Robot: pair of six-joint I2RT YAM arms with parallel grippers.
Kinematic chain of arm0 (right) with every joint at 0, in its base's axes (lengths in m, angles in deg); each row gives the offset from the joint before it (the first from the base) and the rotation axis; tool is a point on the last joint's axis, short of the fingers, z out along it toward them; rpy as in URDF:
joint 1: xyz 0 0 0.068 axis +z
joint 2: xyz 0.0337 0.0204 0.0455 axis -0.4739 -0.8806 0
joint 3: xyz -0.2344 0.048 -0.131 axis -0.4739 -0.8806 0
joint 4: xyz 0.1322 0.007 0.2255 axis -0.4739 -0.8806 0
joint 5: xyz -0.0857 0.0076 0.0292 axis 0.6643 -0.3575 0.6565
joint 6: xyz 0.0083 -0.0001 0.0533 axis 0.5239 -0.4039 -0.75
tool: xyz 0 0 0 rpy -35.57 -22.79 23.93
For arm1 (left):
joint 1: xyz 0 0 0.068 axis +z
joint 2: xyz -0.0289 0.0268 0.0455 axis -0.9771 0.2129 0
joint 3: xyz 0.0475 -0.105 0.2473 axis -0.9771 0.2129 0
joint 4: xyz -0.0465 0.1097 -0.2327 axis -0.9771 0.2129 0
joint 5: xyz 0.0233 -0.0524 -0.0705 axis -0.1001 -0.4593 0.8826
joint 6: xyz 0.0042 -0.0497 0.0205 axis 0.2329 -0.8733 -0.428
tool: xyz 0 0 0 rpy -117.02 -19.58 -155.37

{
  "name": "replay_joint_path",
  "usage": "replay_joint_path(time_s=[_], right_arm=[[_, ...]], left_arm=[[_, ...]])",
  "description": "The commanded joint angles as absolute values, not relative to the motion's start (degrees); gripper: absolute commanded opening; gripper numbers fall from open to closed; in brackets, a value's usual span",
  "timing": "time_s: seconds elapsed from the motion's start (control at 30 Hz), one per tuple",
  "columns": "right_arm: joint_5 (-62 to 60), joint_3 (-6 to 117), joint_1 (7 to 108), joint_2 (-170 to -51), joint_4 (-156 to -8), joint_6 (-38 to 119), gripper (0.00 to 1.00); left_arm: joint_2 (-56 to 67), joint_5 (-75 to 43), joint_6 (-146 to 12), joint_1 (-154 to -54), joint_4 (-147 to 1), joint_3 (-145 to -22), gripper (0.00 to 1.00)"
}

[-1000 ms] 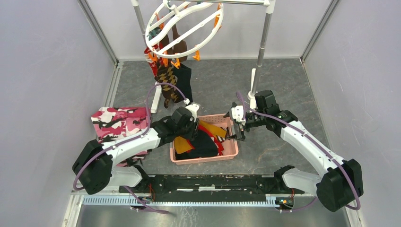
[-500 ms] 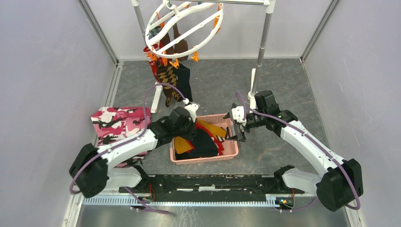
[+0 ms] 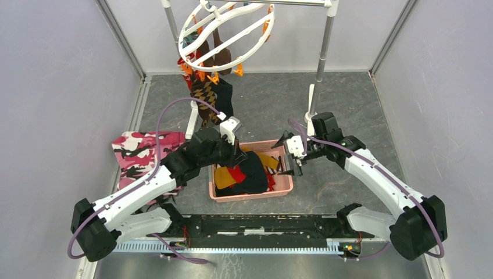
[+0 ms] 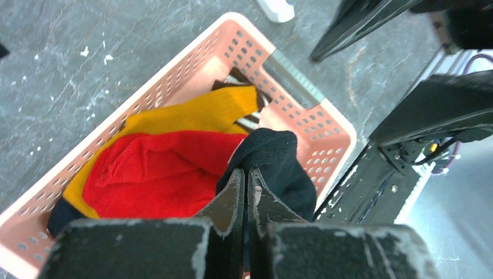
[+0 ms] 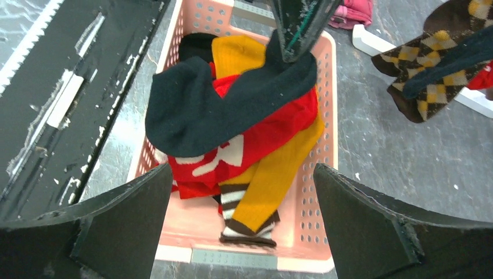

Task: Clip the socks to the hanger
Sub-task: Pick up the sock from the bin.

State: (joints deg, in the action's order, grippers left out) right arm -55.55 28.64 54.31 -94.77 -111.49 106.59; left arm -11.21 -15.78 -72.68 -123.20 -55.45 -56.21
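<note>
A pink basket [image 3: 250,195] holds socks: a red one [image 4: 157,168], a mustard one [image 5: 279,168] with brown-white stripes, and a black sock [image 5: 197,110]. My left gripper [image 4: 245,174] is shut on one end of the black sock [image 4: 279,157], just above the basket; its fingers [image 5: 296,29] show at the top of the right wrist view. My right gripper [image 5: 242,168] hangs wide open over the basket's right end [image 3: 292,160], holding nothing. The white round hanger [image 3: 227,29] hangs at the back with argyle [image 3: 204,93] and dark socks clipped to it.
A pink-white-black camouflage cloth [image 3: 142,151] lies left of the basket. The metal rack's pole [image 3: 324,52] and white foot [image 3: 311,99] stand behind the right arm. Grey walls close in both sides. The black base rail [image 3: 261,224] runs along the near edge.
My left gripper has shut on the black sock and risen a little toward the back, stretching the arm out. The right gripper stays open and nearly still.
</note>
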Motion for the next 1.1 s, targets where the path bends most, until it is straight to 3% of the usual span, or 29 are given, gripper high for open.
replay_joint_path(time_s=[0.0, 0.17, 0.4, 0.47, 0.6, 0.7, 0.77, 0.83, 0.9, 1.07], right_arm=[[-55.19, 27.91, 57.45, -96.66, -103.25, 96.30, 0.98], [-50.25, 24.84, 60.24, -99.33, -92.23, 83.78, 0.95], [-51.00, 22.99, 62.05, -101.94, -82.62, 70.57, 0.84], [-52.39, 22.78, 62.10, -101.83, -80.36, 67.67, 0.71], [-50.54, 23.65, 62.04, -100.46, -80.98, 67.32, 0.30], [-50.04, 24.38, 61.95, -99.16, -83.64, 69.37, 0.07], [-50.94, 26.27, 61.63, -98.89, -88.09, 73.21, 0.00], [-53.98, 29.02, 60.97, -98.76, -94.61, 80.57, 0.00], [-56.89, 30.49, 60.25, -98.05, -99.43, 85.17, 0.00], [-61.27, 30.99, 58.20, -95.09, -102.21, 88.51, 0.00]], left_arm=[[-13.03, -12.03, -72.66, -123.26, -61.66, -60.34, 0.02], [-13.63, -11.17, -73.44, -123.25, -66.01, -61.94, 0.02], [-13.87, -11.74, -74.74, -123.23, -71.41, -62.91, 0.02], [-14.10, -13.10, -75.02, -123.23, -72.91, -62.81, 0.02], [-14.89, -15.67, -75.08, -123.23, -74.31, -62.81, 0.02], [-15.42, -16.12, -75.07, -123.24, -75.25, -62.13, 0.02], [-15.94, -16.54, -75.13, -123.23, -75.77, -61.15, 0.02], [-16.99, -16.87, -75.15, -123.23, -76.69, -59.53, 0.03], [-18.13, -16.98, -74.87, -123.23, -77.26, -57.80, 0.12], [-23.32, -14.05, -73.56, -123.23, -81.96, -49.60, 0.48]])
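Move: The left gripper already pinches the black sock; the open right gripper waits about 14 cm to its right, roughly level. From the right hand, the sock's middle lies some 10 cm left, 6 cm back and 9 cm below. The yellow sock is about 4 cm left, 2 cm back, the striped sock 1 cm left, 6 cm back, both some 14 cm below. Left gripper lifts black sock some 12 cm; right reaches 5 cm left, pinches it, then the left opens. ##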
